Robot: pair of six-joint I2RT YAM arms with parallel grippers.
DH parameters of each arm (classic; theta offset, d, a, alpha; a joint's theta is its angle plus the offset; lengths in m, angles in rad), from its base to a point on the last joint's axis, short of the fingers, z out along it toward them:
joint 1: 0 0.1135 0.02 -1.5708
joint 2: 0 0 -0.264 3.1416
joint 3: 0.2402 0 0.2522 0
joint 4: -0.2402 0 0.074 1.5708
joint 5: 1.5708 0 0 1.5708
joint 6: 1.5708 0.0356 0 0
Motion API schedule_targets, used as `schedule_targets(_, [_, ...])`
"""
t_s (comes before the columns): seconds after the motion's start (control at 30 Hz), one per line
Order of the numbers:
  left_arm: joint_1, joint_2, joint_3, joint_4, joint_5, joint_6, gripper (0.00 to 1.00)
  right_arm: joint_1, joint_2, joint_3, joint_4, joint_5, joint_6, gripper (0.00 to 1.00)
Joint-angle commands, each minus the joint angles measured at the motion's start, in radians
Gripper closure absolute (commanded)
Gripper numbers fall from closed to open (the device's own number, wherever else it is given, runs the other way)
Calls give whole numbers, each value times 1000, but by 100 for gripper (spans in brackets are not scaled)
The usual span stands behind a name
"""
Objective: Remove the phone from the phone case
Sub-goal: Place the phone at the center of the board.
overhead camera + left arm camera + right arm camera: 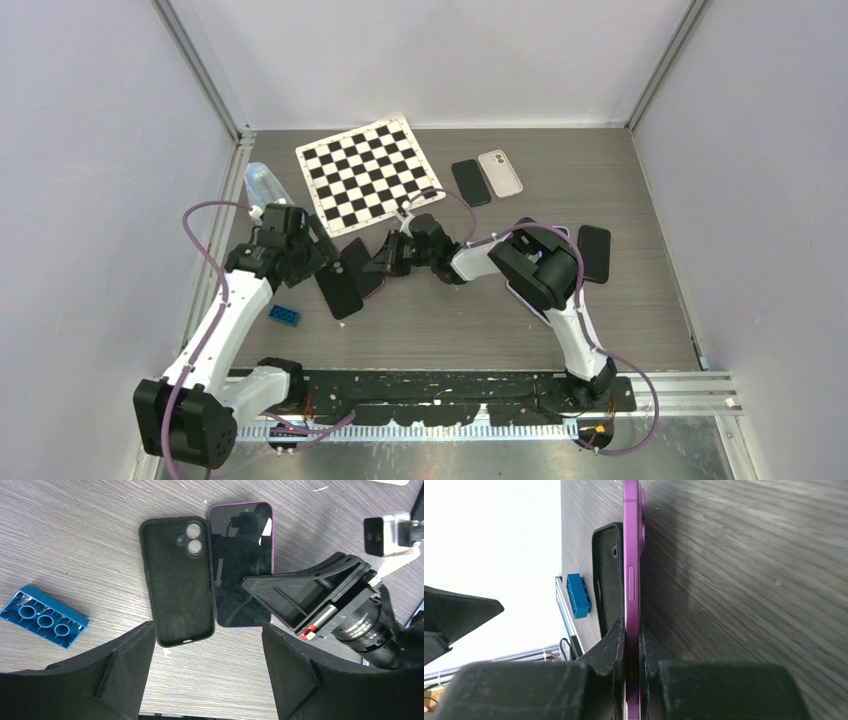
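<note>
The black phone case (177, 580) lies empty on the table, its inside facing up. Right beside it is the purple phone (242, 565), screen up and out of the case. My right gripper (310, 595) is shut on the phone's edge, and the right wrist view shows the purple phone (631, 555) pinched between its fingers (614, 645), with the case (608, 575) alongside. My left gripper (207, 675) hangs open above the case's camera end, holding nothing. From above, the case (340, 290) and phone (362, 265) lie between the left gripper (322, 258) and the right gripper (385, 258).
A blue brick (284, 315) lies left of the case. A chessboard mat (370, 172) and a plastic bottle (265, 185) are at the back left. Two more phones (471, 182) (500, 172) lie at the back and another phone (594, 253) at the right.
</note>
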Motion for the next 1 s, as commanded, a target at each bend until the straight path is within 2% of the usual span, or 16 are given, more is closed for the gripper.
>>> schedule_targets(0.0, [5,-32,26,9,14,7,21,47,28,42,-7,42,2,99])
schedule_targets(0.23, [5,-107,-39,90,43,-58,21,110,49,86,-77,107,-24,98])
schedule_targets(0.47, [5,-105,-18,80,27,-56,21,107,-11,82,-218,176,-93,68])
schedule_targets(0.6, [5,-116,-3,40,-41,-72,21,107,-36,80,-299,201,-92,52])
schedule_targets(0.63, [5,-123,-6,39,-52,-74,21,107,-43,76,-311,208,-94,45])
schedule_targets(0.8, [5,-159,-16,42,-83,-88,20,107,-99,93,-469,242,-159,42])
schedule_targets(0.97, [5,-201,-26,32,-153,-110,20,124,-115,181,-635,232,-286,41])
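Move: The right hand holds the phone by its right edge, tilted, about 2 cm above the table; its spot on the table is roughly 4 cm left and 3 cm back of this hand. The case's middle lies 8 cm left and 5 cm back; beyond it, the blue brick is 20 cm left and 10 cm back. The checkerboard's middle is 20 cm ahead and 1 cm left. From the empty left hand, the spot is about 7 cm right, 3 cm back and 11 cm below. Leftward and somewhat back, low over the table, the right hand carries the phone about 4 cm, its left edge pushing the case along. Then the fingers open around its right edge and draw back some 2.5 cm to the right, tipping about 15 degrees further down. The left hand, still open, rises about 3 cm clear. ##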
